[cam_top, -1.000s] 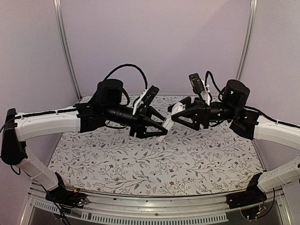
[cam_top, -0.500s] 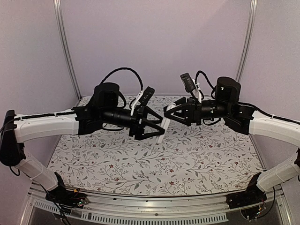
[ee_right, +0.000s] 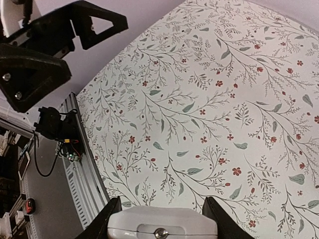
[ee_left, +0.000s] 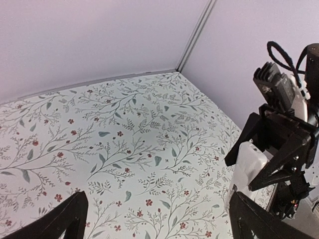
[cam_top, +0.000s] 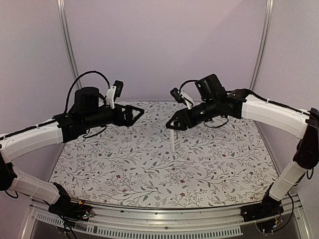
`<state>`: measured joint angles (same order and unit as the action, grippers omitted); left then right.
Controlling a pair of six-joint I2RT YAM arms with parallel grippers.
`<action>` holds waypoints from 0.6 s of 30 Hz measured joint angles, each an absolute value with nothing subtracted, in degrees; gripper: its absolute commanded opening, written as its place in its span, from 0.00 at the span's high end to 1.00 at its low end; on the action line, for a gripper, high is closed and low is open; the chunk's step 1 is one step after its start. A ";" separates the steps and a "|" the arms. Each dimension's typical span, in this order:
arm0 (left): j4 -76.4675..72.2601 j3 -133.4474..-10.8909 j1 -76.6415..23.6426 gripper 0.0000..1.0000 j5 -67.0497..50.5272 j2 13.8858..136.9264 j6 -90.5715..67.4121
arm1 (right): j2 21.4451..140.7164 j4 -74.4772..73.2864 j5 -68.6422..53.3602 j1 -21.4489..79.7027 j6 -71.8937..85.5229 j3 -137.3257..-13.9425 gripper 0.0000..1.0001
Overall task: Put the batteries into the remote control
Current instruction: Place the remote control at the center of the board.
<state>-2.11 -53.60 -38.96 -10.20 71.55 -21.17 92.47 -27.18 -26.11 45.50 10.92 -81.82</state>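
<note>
The remote control (cam_top: 173, 141), a slim white bar, hangs upright above the middle of the flowered table (cam_top: 124, 174). My right gripper (cam_top: 172, 125) is shut on its upper end. In the right wrist view the remote's end (ee_right: 162, 225) sits clamped between the two fingers of that gripper (ee_right: 162, 201). My left gripper (cam_top: 135, 115) stands wide open to the left of the remote, apart from it, with nothing between its fingers (ee_left: 65, 219). The left wrist view shows the remote (ee_left: 246, 172) held at its right edge. No batteries are in view.
Purple walls with metal corner posts (cam_top: 70, 55) close in the back and sides. An aluminium rail (cam_top: 164, 216) runs along the near edge. In the right wrist view, the left arm's open gripper (ee_right: 50, 45) stands at the upper left.
The left gripper has opened, let go of the remote and drawn back to the left. The right gripper has closed on the remote and now holds it alone.
</note>
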 measured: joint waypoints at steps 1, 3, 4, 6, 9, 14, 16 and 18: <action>-1.10 -53.41 -38.54 0.00 -8.88 71.46 -21.54 | 94.21 -29.21 -24.91 45.63 10.24 -83.42 0.77; 0.34 -52.93 -38.20 0.01 -7.07 71.44 -22.17 | 99.53 -35.88 -20.84 46.06 8.49 -88.99 0.77; 0.97 -52.62 -38.06 0.00 -6.50 71.35 -22.37 | 102.21 -38.61 -19.29 46.35 7.49 -91.68 0.77; 2.26 -51.99 -37.98 0.01 -5.41 71.24 -22.72 | 107.22 -43.72 -15.97 47.20 5.74 -96.99 0.77; 2.92 -51.48 -37.80 0.00 -4.58 71.24 -22.83 | 113.80 -49.84 -11.75 48.62 3.51 -103.55 0.77; 3.51 -50.57 -37.45 0.01 -3.75 71.26 -23.05 | 123.44 -58.35 -6.76 50.41 0.03 -112.27 0.76; 3.90 -50.48 -37.34 0.00 -3.77 71.26 -23.05 | 127.02 -60.77 -5.43 50.98 -0.95 -115.13 0.76; 3.99 -50.46 -37.28 0.00 -3.84 71.26 -23.05 | 130.21 -62.81 -4.29 51.48 -1.58 -117.67 0.76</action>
<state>3.99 -50.46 -37.28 -3.84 71.26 -23.05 130.21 -62.81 -4.29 51.48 -1.58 -117.67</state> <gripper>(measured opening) 0.995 0.509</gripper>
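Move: The right gripper holds the remote control by one end, with the rest of it hanging below. The clear patch at the centre of the board is roughly 24 cm below that hand, some 3 cm ahead and 2 cm to its left. The left gripper is open and empty. From it, the same patch is about 17 cm to the right, 1 cm back and some 27 cm down. Lower the right gripper about 17 cm towards the centre of the board, easing a few centimetres forward early on. Roll the wrist some 40 degrees as it sinks, until the fingers point almost straight down, and keep their grip on the remote control. Meanwhile, let the open left gripper sink about 5 cm and draw off 3 cm to the left. ##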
